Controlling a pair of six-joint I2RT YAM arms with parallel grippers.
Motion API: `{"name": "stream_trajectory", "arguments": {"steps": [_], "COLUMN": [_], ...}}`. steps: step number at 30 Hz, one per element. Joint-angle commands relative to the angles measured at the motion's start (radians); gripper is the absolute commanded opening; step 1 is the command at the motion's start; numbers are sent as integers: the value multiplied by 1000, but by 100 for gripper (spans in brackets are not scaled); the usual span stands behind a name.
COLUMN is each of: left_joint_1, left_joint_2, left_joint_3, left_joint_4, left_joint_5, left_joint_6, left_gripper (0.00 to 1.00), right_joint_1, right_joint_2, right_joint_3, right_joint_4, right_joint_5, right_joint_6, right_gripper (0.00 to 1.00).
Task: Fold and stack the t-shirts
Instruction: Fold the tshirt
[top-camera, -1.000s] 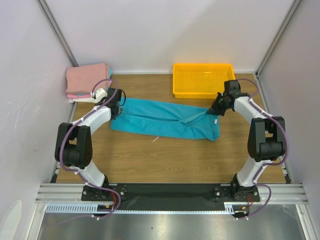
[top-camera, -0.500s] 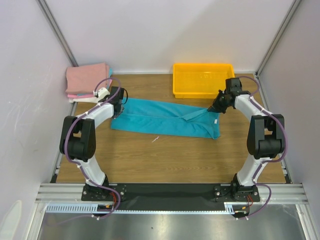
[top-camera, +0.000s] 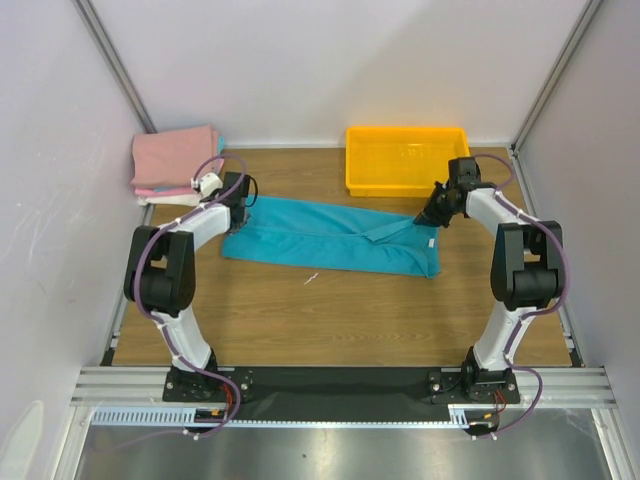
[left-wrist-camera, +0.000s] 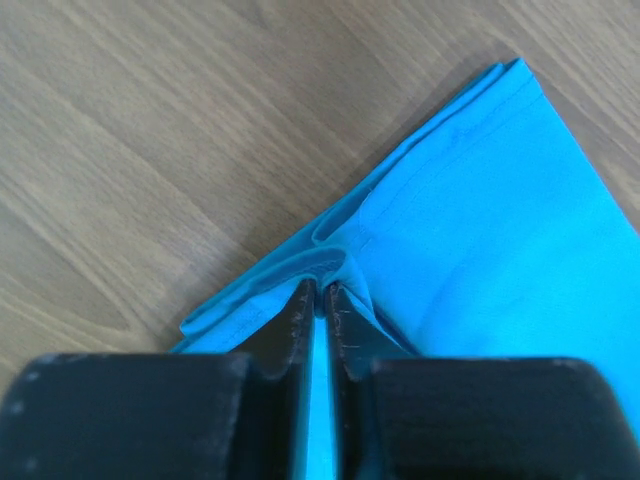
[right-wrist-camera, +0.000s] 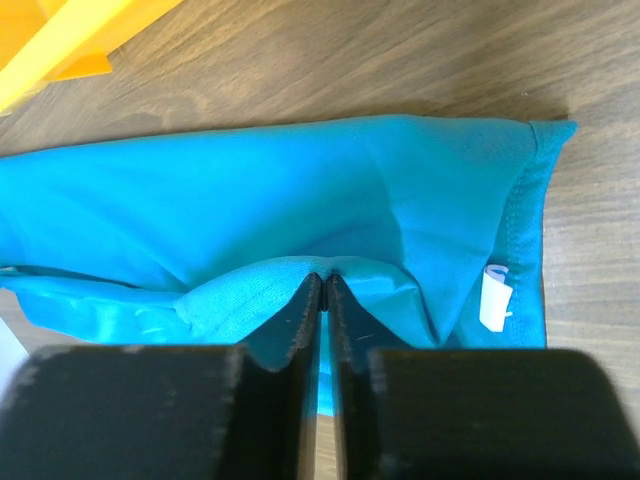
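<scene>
A teal-blue t-shirt (top-camera: 330, 238) lies as a long folded band across the middle of the wooden table. My left gripper (top-camera: 236, 208) sits low at its far left corner, jaws nearly together, with a bunched fold of teal cloth (left-wrist-camera: 420, 230) pinched at the tips (left-wrist-camera: 322, 287). My right gripper (top-camera: 428, 217) is at the far right end, jaws pressed on a raised ridge of the same cloth (right-wrist-camera: 323, 278). A small white neck label (right-wrist-camera: 495, 298) shows beside it. Folded pink t-shirts (top-camera: 175, 158) are stacked at the back left corner.
A yellow plastic tray (top-camera: 352, 160) stands at the back right, close behind the right gripper; its corner shows in the right wrist view (right-wrist-camera: 60, 40). Grey walls close in both sides and the back. Bare wood (top-camera: 330, 310) lies in front of the shirt.
Both grippers lowered slightly, while the shirt's far edge stayed in place. The right end of the shirt has settled flatter.
</scene>
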Motion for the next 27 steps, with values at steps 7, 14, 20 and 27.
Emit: {"name": "stream_trajectory", "arguments": {"steps": [7,14,20,27], "left_joint_1": [2,-42,-256,-429], "left_joint_2": [8,-150,-278,-263], "left_joint_3": [124,132,54,14], "left_joint_4": [68,132,304,320], "left_joint_5": [-38,44,290,310], "left_joint_6": [121,233,321,258], "left_gripper": [51,66,73,76], "right_joint_1": [-4,-4,-4,59], "right_joint_2": [25,-76,-234,-294], "right_joint_3": [116,130,-118,-281], "right_joint_4": [53,39,159,321], "right_joint_5": [-45,-69,-102,-93], "right_joint_6": [-44,-26,87,195], "right_gripper": [32,61,68,75]}}
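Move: The folded t-shirt's middle lies about 25 cm to the right of my left hand and 2 cm back, a couple of centimetres below. From my right hand, that middle is some 23 cm left and 4 cm back, also slightly below. The white tag sits about 4 cm right of my right hand and 3 cm back, the yellow bin some 16 cm ahead and 3 cm left. The stack of folded shirts is about 15 cm ahead of my left hand and 17 cm to its left. I open both hands wide and let go of the cloth at the two ends of the fold, first easing forward 3 to 4 cm. My left hand then climbs and sweeps some 24 cm right over the t-shirt towards its middle, turning clockwise and tipping its fingers up. My right hand rises about 6 cm and draws back as far, staying above the right end. ##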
